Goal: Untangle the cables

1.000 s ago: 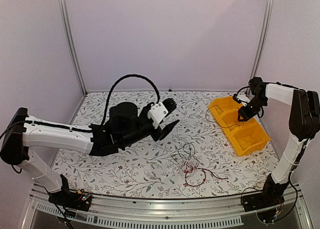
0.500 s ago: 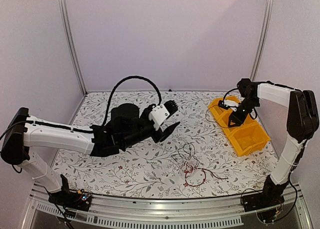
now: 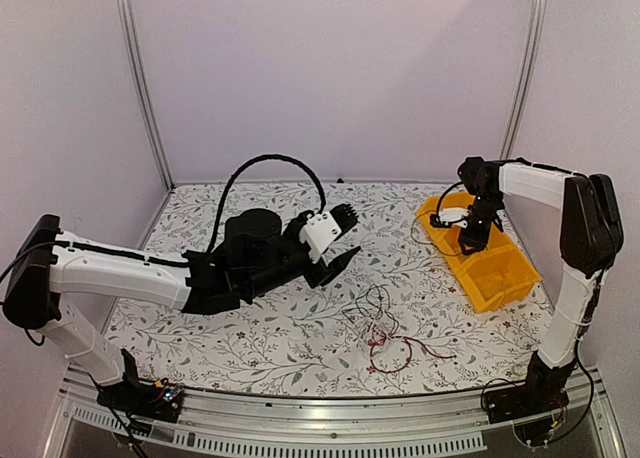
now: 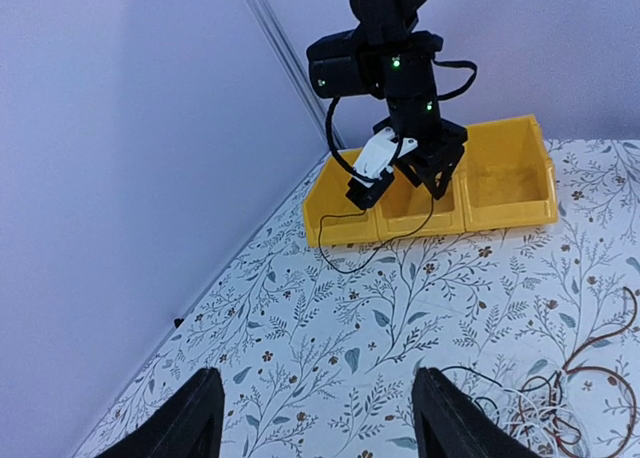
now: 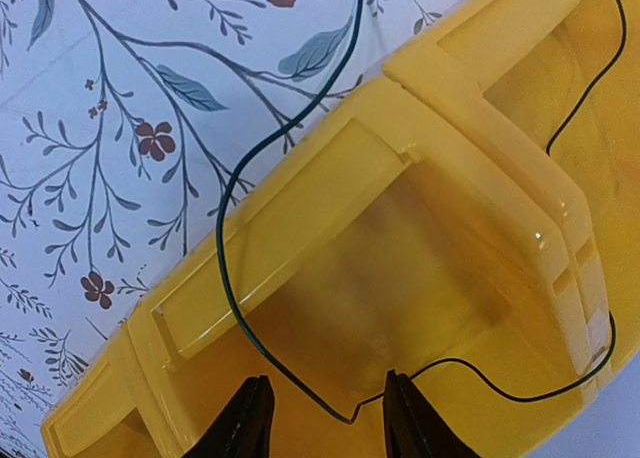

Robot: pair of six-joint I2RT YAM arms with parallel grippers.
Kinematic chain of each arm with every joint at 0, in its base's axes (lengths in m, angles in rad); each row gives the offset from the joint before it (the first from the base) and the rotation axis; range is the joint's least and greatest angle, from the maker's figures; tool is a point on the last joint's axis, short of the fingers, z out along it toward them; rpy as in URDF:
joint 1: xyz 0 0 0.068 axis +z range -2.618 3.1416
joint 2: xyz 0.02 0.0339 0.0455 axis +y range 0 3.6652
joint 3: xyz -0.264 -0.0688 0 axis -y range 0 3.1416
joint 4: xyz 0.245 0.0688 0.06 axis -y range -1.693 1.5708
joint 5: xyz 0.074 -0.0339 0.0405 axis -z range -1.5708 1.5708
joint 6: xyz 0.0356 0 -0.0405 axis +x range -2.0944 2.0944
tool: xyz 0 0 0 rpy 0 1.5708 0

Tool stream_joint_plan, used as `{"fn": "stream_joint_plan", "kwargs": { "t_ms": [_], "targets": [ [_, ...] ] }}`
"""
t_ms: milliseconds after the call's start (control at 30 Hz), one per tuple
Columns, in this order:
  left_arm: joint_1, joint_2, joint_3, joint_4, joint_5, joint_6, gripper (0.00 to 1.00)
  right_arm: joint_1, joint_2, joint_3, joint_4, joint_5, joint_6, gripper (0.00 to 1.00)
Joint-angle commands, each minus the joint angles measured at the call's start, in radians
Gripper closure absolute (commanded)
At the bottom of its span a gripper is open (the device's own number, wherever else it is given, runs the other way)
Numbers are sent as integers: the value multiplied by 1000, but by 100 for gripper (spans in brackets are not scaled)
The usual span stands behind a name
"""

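Note:
A tangle of red, black and white cables (image 3: 385, 336) lies on the floral table, also at the lower right of the left wrist view (image 4: 565, 403). One thin dark cable (image 5: 236, 278) runs from the table over the rim of the yellow bin (image 5: 330, 193) and bends in the gap between my right gripper's fingers. The right gripper (image 5: 326, 423) hangs over the bin's middle compartment (image 3: 463, 235), jaws apart, not pinching the wire. My left gripper (image 3: 344, 240) hovers open above the table (image 4: 320, 430), up and left of the tangle, holding nothing.
The yellow three-compartment bin (image 3: 500, 278) stands at the right of the table, near the right frame post (image 3: 520, 78). A loop of the dark cable (image 4: 352, 258) spills onto the table to the left of it. The left arm's thick black hose (image 3: 262, 160) arches behind.
The right gripper has moved slightly left over the bin, and its jaws have narrowed a little. The left arm has barely shifted.

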Motion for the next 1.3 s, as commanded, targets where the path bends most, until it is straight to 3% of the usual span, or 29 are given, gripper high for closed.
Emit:
{"fn": "stream_joint_plan", "kwargs": {
  "t_ms": [0, 133, 200, 333, 400, 633, 1267],
  "targets": [
    [-15, 3, 23, 7, -10, 10, 34, 14, 45, 39, -20, 53, -41, 58],
    [-16, 4, 24, 6, -10, 10, 34, 16, 88, 47, -11, 63, -48, 60],
    [-15, 3, 23, 6, -10, 10, 34, 16, 103, 51, -3, 71, -49, 65],
    [-18, 6, 22, 7, -13, 13, 34, 16, 114, 77, -7, 85, -54, 92],
    [-17, 7, 22, 7, -12, 13, 34, 16, 102, 98, -12, 101, -57, 100],
    [-22, 10, 24, 4, -10, 13, 34, 17, 28, 195, 47, 113, -141, 100],
    [-31, 28, 24, 4, -15, 16, 34, 16, 164, 414, 329, 100, -211, 100]
  ]
}}
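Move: The stretch of dark green cable to be gripped hangs across the bin's middle compartment, about 3 cm below the right hand and within 1 cm of it, slightly ahead and right. The far compartment lies some 12 cm ahead and 3 cm left, the near one about 11 cm back and 5 cm right; the tangled bundle is roughly 22 cm back and 33 cm left. From the left hand, the cable stretch lies some 17 cm ahead, 44 cm right and 20 cm below. The right hand sinks about 3 cm into the middle compartment while its part-open fingers close and pinch the dark green cable. Keeping it pinched, the hand swings up and forward over the far compartment to its far side, some 13 cm farther out and 10 cm above the pinch, its fingers tilting about 25 degrees forward before it levels off. ##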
